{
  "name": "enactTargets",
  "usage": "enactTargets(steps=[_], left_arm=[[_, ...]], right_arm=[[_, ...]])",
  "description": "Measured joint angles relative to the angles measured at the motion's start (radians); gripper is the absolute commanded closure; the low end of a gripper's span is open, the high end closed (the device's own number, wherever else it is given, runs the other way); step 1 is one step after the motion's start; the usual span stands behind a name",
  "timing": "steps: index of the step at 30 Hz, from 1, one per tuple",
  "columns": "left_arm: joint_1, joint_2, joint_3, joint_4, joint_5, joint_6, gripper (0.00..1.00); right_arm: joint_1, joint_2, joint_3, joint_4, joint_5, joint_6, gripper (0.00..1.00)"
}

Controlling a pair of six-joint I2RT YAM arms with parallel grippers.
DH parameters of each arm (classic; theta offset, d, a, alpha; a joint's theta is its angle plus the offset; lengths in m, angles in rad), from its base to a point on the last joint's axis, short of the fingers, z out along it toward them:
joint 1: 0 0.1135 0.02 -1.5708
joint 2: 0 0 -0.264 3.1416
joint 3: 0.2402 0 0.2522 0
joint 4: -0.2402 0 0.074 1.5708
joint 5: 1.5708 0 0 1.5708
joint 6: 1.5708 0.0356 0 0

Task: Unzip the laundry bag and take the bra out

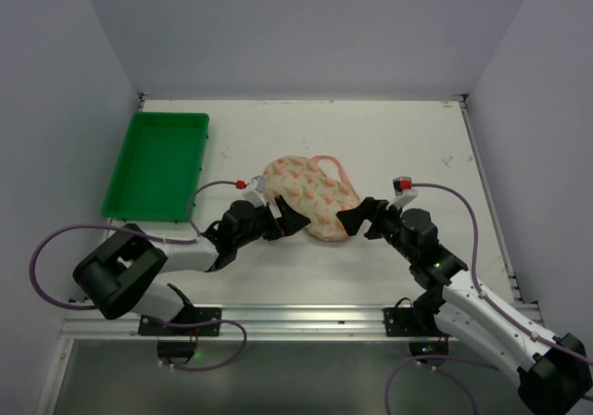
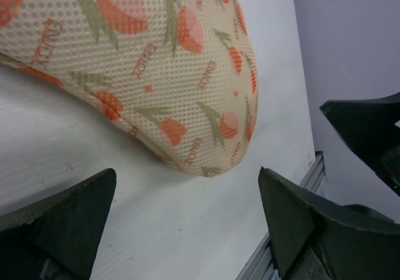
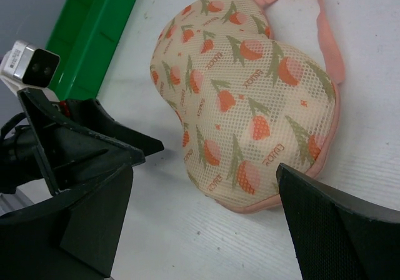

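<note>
The laundry bag (image 1: 310, 195) is a cream peanut-shaped pouch with a pink-red and green print. It lies zipped shut on the white table, its pink loop (image 3: 325, 36) pointing away. My left gripper (image 1: 289, 219) is open just in front of the bag's near left side, fingers apart from the fabric. In the left wrist view the laundry bag (image 2: 156, 61) fills the top, beyond the open left gripper (image 2: 187, 189). My right gripper (image 1: 356, 219) is open by the near right end. The right wrist view shows the laundry bag (image 3: 250, 99) ahead of the right gripper (image 3: 205, 180). No bra shows.
A green rectangular plastic tray (image 1: 121, 182) stands at the left of the table, also seen as the tray (image 3: 94, 24) in the right wrist view. The left arm's black fingers (image 3: 106, 139) reach in close to the right gripper. An aluminium rail (image 1: 296, 320) runs along the near edge.
</note>
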Motion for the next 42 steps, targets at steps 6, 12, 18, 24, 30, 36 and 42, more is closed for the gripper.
enactTargets(steps=[6,12,18,24,30,36,42], left_arm=[[0.0,0.175,-0.012,0.138,0.03,-0.049,0.06],[-0.028,0.275,-0.014,0.293,0.04,-0.128,0.14],[-0.066,0.322,-0.014,0.351,0.01,-0.209,0.23],[-0.079,0.341,-0.014,0.372,-0.055,-0.255,0.32],[-0.099,0.366,-0.007,0.398,-0.103,-0.276,0.42],[-0.106,0.393,0.016,0.416,-0.119,-0.284,0.68],[-0.107,0.397,0.019,0.418,-0.124,-0.283,0.86]], right_arm=[[0.0,-0.008,-0.006,0.007,-0.016,0.0,0.01],[0.0,-0.013,-0.014,0.015,-0.016,0.0,0.01],[0.0,-0.012,-0.016,0.019,-0.017,0.001,0.01],[0.0,-0.014,-0.018,0.023,-0.017,0.001,0.01],[0.0,-0.016,-0.024,0.029,-0.017,0.0,0.01],[0.0,-0.027,-0.034,0.031,-0.017,0.0,0.01],[0.0,-0.028,-0.039,0.033,-0.021,-0.008,0.01]])
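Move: The laundry bag lies flat, its middle about 5 cm ahead of the left hand, 5 cm to its right and 5 cm below; its waisted left rim comes nearest the open fingers. The bag's pink strap is some 12 cm ahead and 11 cm right, about 6 cm down. The right gripper hovers roughly 16 cm to the right, level fore and aft and about 7 cm higher. From the right hand, the bag's middle is 6 cm ahead, 11 cm left and 12 cm below. Down first, a quick drop of about 4 cm, then rightward by roughly another 4 cm, the left hand comes in low at the bag's near left rim. Its fingers close slowly all the way in and snap nearly shut at the end, pinching a fold of the mesh between their tips, while the wrist tilts and rolls about 15 degrees. ##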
